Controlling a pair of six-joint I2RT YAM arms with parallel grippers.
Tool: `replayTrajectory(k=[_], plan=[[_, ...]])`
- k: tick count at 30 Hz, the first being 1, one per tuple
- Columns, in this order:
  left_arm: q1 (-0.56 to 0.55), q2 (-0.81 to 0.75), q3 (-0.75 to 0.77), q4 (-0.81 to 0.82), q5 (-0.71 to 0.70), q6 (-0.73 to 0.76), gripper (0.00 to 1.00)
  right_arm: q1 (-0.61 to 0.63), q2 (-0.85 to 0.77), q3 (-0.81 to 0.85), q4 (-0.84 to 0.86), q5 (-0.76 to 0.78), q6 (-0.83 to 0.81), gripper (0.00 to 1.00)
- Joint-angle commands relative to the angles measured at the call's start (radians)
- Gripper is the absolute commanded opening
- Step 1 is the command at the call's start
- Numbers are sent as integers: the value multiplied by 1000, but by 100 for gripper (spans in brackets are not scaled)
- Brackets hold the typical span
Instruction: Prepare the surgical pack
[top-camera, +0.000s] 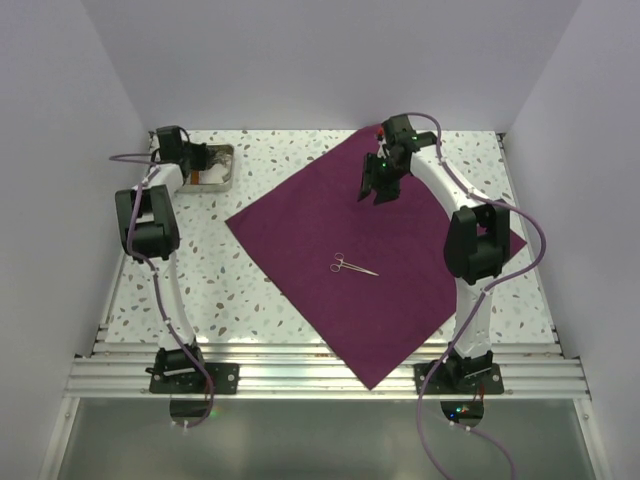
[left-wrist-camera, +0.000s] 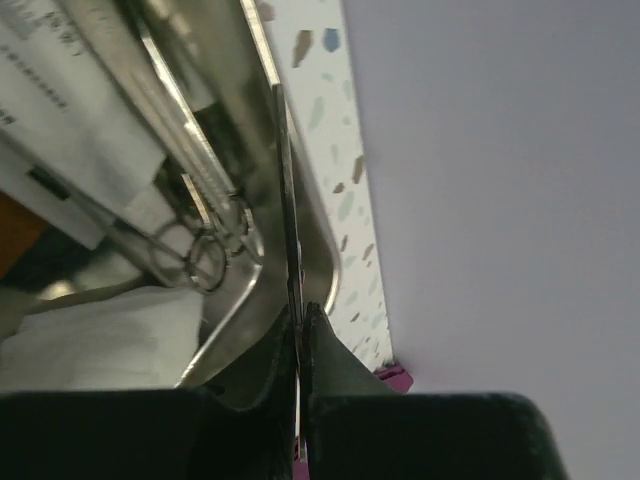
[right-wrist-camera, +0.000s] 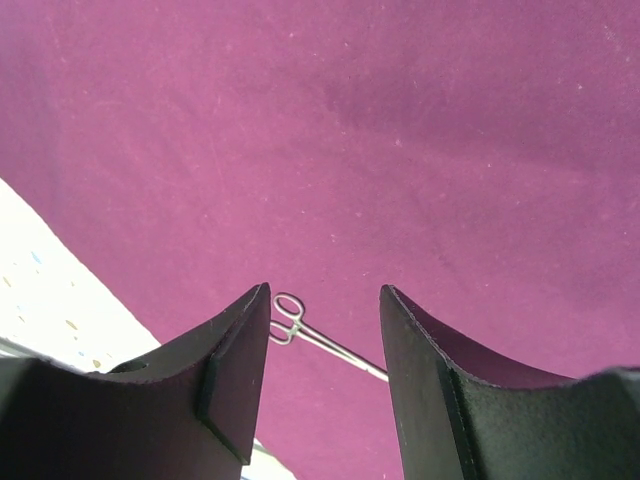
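The surgical pack (top-camera: 300, 225) is a deep purple cloth spread flat as a large diamond across the table; it also fills the right wrist view (right-wrist-camera: 400, 130). Small steel forceps (top-camera: 354, 266) lie near its middle. My right gripper (top-camera: 378, 192) hangs open over the cloth's far part with nothing in it, and the forceps (right-wrist-camera: 300, 328) show between its fingers well below. My left gripper (top-camera: 203, 158) is at the metal tray (top-camera: 228, 168) at the back left. In its wrist view it (left-wrist-camera: 300, 312) is shut on a thin metal instrument (left-wrist-camera: 286, 200) seen edge-on.
The metal tray (left-wrist-camera: 325, 250) holds ring-handled instruments (left-wrist-camera: 205, 255), a white printed packet (left-wrist-camera: 70, 110) and white gauze (left-wrist-camera: 100, 330). White walls close in the speckled table (top-camera: 200, 290) at the back and both sides. An aluminium rail (top-camera: 300, 372) runs along the near edge.
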Motion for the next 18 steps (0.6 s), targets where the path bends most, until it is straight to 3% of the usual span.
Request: replayTrajectory(k=[1,5,6,9,13,18], plan=[[5,5,59,-48,-51,-39,4,-4,-1,-1,-2,-4,-18,52],[5,15,66,-48,-66,-44,9,-4,-9,-23,7,-6,-21,52],[8,17,68,-50,-65,-50,23,-5,-9,-27,9,-10,-23,52],[8,23,83,-59,-60,-47,50,-2,-3,-32,-5,-16,-29,52],[9,-3,76,-99,-57,-29,60,11,-18,-65,-28,-10,-64,52],[17,-121,-59,-86,-60,-1,67,57,-29,-96,-62,0,-194,50]])
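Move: The left hand, still gripping the scissors, hangs over the steel tray's far right part: the tray's middle is about 4 cm back, 6 cm to its left and 7 cm below. In the tray, the gauze lies some 7 cm straight back and the orange block 7 cm back, 6 cm left. From the open, empty right hand, the last clamp on the cloth lies roughly 18 cm back, 2 cm left and 11 cm below. The left fingers let go of the scissors over the instruments already in the tray: the hand dips about 3 cm, opens wide, bobs up a little over a centimetre and then edges back towards the base. Meanwhile the right hand, half open and empty, starts down and back towards the clamp, some 4 cm in all, touching nothing. ##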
